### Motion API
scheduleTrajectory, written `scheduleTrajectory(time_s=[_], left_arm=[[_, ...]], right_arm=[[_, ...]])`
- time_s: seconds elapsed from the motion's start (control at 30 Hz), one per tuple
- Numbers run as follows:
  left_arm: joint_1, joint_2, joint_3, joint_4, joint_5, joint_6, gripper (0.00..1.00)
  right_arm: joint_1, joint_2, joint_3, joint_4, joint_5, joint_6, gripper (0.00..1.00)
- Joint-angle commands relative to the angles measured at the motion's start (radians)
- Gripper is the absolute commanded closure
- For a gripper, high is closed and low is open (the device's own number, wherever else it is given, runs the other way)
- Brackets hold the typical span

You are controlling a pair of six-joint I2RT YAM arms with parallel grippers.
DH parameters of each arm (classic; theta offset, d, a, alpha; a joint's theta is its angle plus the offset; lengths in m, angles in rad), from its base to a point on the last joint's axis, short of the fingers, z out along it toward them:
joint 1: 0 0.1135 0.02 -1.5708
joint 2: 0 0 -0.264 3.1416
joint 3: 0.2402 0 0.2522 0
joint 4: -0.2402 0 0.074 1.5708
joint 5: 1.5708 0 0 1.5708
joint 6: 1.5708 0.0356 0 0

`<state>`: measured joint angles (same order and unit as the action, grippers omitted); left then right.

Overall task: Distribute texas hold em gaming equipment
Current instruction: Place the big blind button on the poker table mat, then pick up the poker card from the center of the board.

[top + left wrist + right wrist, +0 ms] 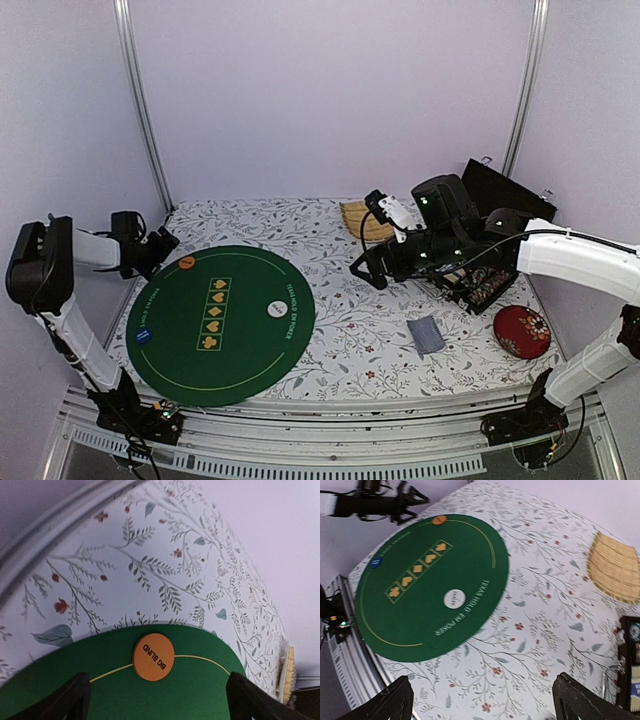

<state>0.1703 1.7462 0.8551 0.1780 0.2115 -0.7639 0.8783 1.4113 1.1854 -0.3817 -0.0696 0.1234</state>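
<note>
A round green poker mat lies on the left of the flowered cloth. On its far left rim lies an orange "BIG BLIND" token. My left gripper hovers just behind the token, open and touching nothing. A white token sits on the right of the mat and a blue token at its left rim. A grey-blue piece of fabric lies on the cloth to the right. My right gripper hangs open and empty above the cloth right of the mat.
A tan woven tray sits at the back middle. An open black case with chips stands under the right arm. A red patterned cushion lies at the front right. White walls and metal posts close in the table.
</note>
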Motion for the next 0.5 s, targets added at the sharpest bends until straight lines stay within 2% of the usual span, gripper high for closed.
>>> scheduleTrajectory(time_s=[0.0, 0.1, 0.23, 0.37, 0.47], left_arm=[[-0.023, -0.183, 0.009, -0.115, -0.167, 0.092, 0.02], [-0.084, -0.327, -0.018, -0.132, -0.212, 0.158, 0.02], [-0.211, -0.497, -0.069, -0.159, -0.244, 0.257, 0.02], [-0.32, -0.586, -0.122, -0.204, -0.229, 0.299, 0.02], [-0.365, -0.604, -0.141, -0.234, -0.215, 0.306, 0.02]], right_arm=[[-0.053, 0.028, 0.057, -0.281, 0.232, 0.069, 0.01], [-0.11, 0.055, 0.016, -0.393, 0.226, 0.143, 0.01], [-0.136, 0.076, -0.094, -0.461, 0.191, 0.251, 0.01], [-0.15, 0.107, -0.185, -0.459, 0.073, 0.284, 0.01], [-0.154, 0.162, -0.207, -0.459, 0.081, 0.291, 0.01]])
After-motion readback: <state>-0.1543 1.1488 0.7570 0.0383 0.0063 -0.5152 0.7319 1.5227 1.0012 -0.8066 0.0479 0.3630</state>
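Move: The big blind button lies on the mat just under my left hand, about 2 cm ahead, 3 cm right and 4 cm below. From that hand, the small blind button is about 22 cm back and 10 cm left, the white button 15 cm back and 29 cm right. The card deck is roughly 3 cm back, 15 cm right and 22 cm below my right hand; the chip case stands 23 cm beyond the deck and 10 cm right of it, the red pouch 26 cm to the deck's right. With nothing in either gripper, I lift my left hand some 17 cm away from the big blind button, fingers still open, then swing it right and back over the mat while its fingers tip up towards level. Meanwhile I sweep my right hand right and down towards the card deck, about 14 cm across and 17 cm down, turning its open fingers to point nearly straight down. ##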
